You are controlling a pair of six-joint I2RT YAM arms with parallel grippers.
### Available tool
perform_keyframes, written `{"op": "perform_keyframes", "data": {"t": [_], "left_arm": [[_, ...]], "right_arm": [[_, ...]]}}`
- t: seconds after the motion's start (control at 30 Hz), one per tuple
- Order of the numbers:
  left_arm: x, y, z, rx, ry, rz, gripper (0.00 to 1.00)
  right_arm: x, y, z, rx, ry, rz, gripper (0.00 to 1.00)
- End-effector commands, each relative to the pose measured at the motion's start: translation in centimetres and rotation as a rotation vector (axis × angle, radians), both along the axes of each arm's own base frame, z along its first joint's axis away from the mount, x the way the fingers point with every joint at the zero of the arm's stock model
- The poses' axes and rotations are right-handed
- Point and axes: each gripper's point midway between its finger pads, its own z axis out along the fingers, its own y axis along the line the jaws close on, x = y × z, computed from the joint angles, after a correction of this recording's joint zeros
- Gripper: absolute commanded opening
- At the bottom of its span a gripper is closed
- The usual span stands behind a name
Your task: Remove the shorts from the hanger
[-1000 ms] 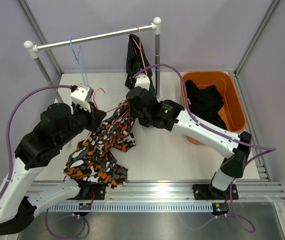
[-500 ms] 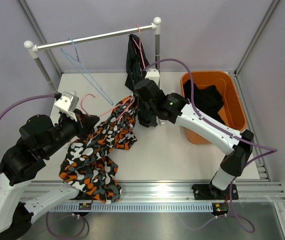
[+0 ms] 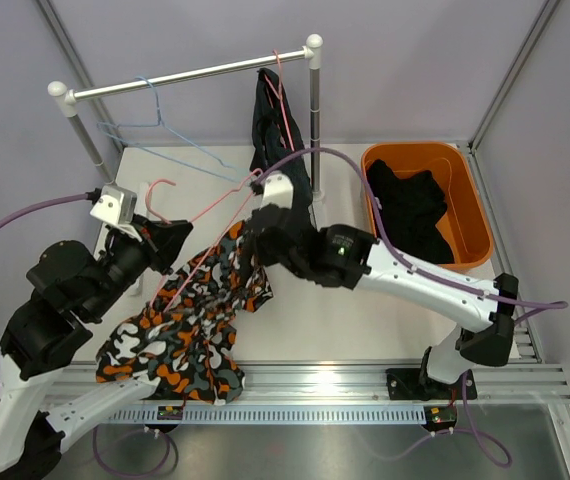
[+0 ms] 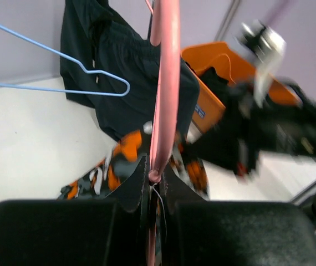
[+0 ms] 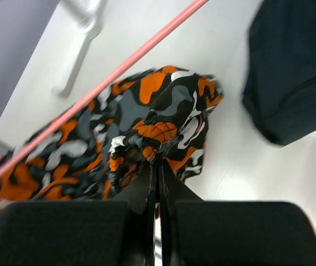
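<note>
The camouflage shorts (image 3: 180, 325) hang from the left end of a pink hanger (image 3: 215, 205) held high over the table. My left gripper (image 3: 177, 245) is shut on that hanger's wire (image 4: 166, 83), which runs straight up out of the jaws (image 4: 157, 174). My right gripper (image 3: 248, 240) is shut on the bunched orange waistband of the camouflage shorts (image 5: 158, 130), with the pink hanger's wire (image 5: 119, 72) crossing beyond it. A black pair of shorts (image 3: 270, 120) hangs on another pink hanger at the rail's right end. More black shorts (image 3: 415, 205) lie in the orange bin (image 3: 470, 215).
A clothes rail (image 3: 190, 75) on two posts spans the back, with an empty blue hanger (image 3: 155, 130) hooked near its left end. The blue hanger (image 4: 64, 61) and the hanging black shorts (image 4: 130, 72) sit close behind the held pink hanger. The bin stands at the right.
My left arm has drawn the pink hanger leftward and nearer. My right arm has pulled the pinched waistband off the hanger's right end. The blue hanger has swung on the rail.
</note>
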Motion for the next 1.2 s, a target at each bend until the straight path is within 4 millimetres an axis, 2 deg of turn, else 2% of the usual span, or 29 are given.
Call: {"op": "perform_keyframes", "data": {"t": [0.0, 0.03, 0.1, 0.2, 0.3, 0.4, 0.5, 0.6, 0.67, 0.73, 0.87, 0.9, 0.93, 0.97, 1.0, 1.03, 1.07, 1.13, 1.17], "left_arm": [[2.1, -0.2, 3.5, -0.117, -0.099, 0.076, 0.00], [2.5, -0.1, 3.8, -0.122, -0.106, 0.093, 0.00], [3.1, 0.0, 4.8, -0.140, -0.132, 0.122, 0.00], [4.1, 0.6, 6.2, -0.152, -0.163, 0.179, 0.00], [5.0, 1.9, 7.6, -0.144, -0.199, 0.270, 0.00], [5.9, 3.7, 8.4, -0.130, -0.221, 0.385, 0.00], [6.5, 4.2, 8.5, -0.131, -0.226, 0.438, 0.00], [6.7, 3.8, 8.5, -0.140, -0.231, 0.424, 0.00], [7.0, 3.3, 8.0, -0.126, -0.218, 0.411, 0.00], [7.1, 3.0, 7.2, -0.100, -0.201, 0.398, 0.00], [6.7, 3.7, 5.9, -0.071, -0.192, 0.416, 0.00], [6.7, 3.7, 5.2, -0.056, -0.182, 0.417, 0.00], [6.6, 3.9, 5.1, -0.055, -0.181, 0.418, 0.00], [6.5, 3.9, 4.8, -0.051, -0.176, 0.415, 0.00], [6.3, 3.7, 4.4, -0.046, -0.170, 0.399, 0.00], [6.2, 3.6, 4.2, -0.047, -0.164, 0.390, 0.00], [6.2, 3.4, 3.8, -0.042, -0.155, 0.381, 0.00], [6.2, 2.9, 2.8, -0.025, -0.132, 0.354, 0.00], [6.2, 2.7, 2.5, -0.018, -0.126, 0.348, 0.00]], "right_arm": [[-5.4, 1.4, 3.1, 0.028, -0.052, 0.098, 0.00], [-6.5, 1.9, 3.8, 0.036, -0.061, 0.129, 0.00], [-9.0, 2.5, 3.8, -0.003, -0.074, 0.181, 0.00], [-10.2, 1.8, 5.3, -0.018, -0.105, 0.186, 0.00], [-9.8, -0.2, 7.9, 0.018, -0.153, 0.159, 0.00], [-9.1, -3.3, 11.1, 0.054, -0.214, 0.108, 0.00], [-8.8, -6.3, 14.0, 0.095, -0.250, 0.081, 0.00], [-9.2, -7.7, 15.6, 0.136, -0.269, 0.100, 0.00], [-8.2, -9.6, 16.4, 0.120, -0.308, 0.021, 0.00], [-7.2, -12.7, 18.5, 0.107, -0.362, -0.065, 0.00], [-6.2, -18.6, 24.2, 0.187, -0.471, -0.188, 0.00], [-6.0, -20.6, 26.7, 0.293, -0.497, -0.246, 0.00], [-5.4, -23.0, 27.9, 0.231, -0.564, -0.313, 0.00], [-5.1, -23.2, 27.6, 0.163, -0.611, -0.337, 0.00], [-5.0, -26.1, 31.4, 0.384, -0.626, -0.451, 0.00], [-4.8, -27.9, 32.1, 0.277, -0.696, -0.474, 0.00], [-4.7, -29.2, 33.0, 0.288, -0.719, -0.510, 0.00], [-4.4, -30.4, 34.6, 0.294, -0.769, -0.551, 0.00], [-4.1, -32.8, 35.7, 0.305, -0.788, -0.625, 0.00]]}}
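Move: The right hand grips a fold of the camouflage shorts; the orange basket lies about 20 cm ahead of it, 38 cm to its right and 24 cm below. The black shorts still on the rack hang some 17 cm ahead and 4 cm to its right, about level. The pink hanger's middle is roughly 9 cm to its left, 4 cm back and 5 cm higher. From the left hand, which holds that hanger, the camouflage shorts' middle is some 5 cm back, 5 cm left and 18 cm down. Back by about 11 cm and a little left in a quick tug, then up nearly 30 cm and well to the right, away from the pink hanger, the right hand draws the camouflage shorts in its shut fingers, tipping its fingertips upward. The left hand keeps its grip on the hanger, going forward and up and turning counter-clockwise some 20 degrees. ##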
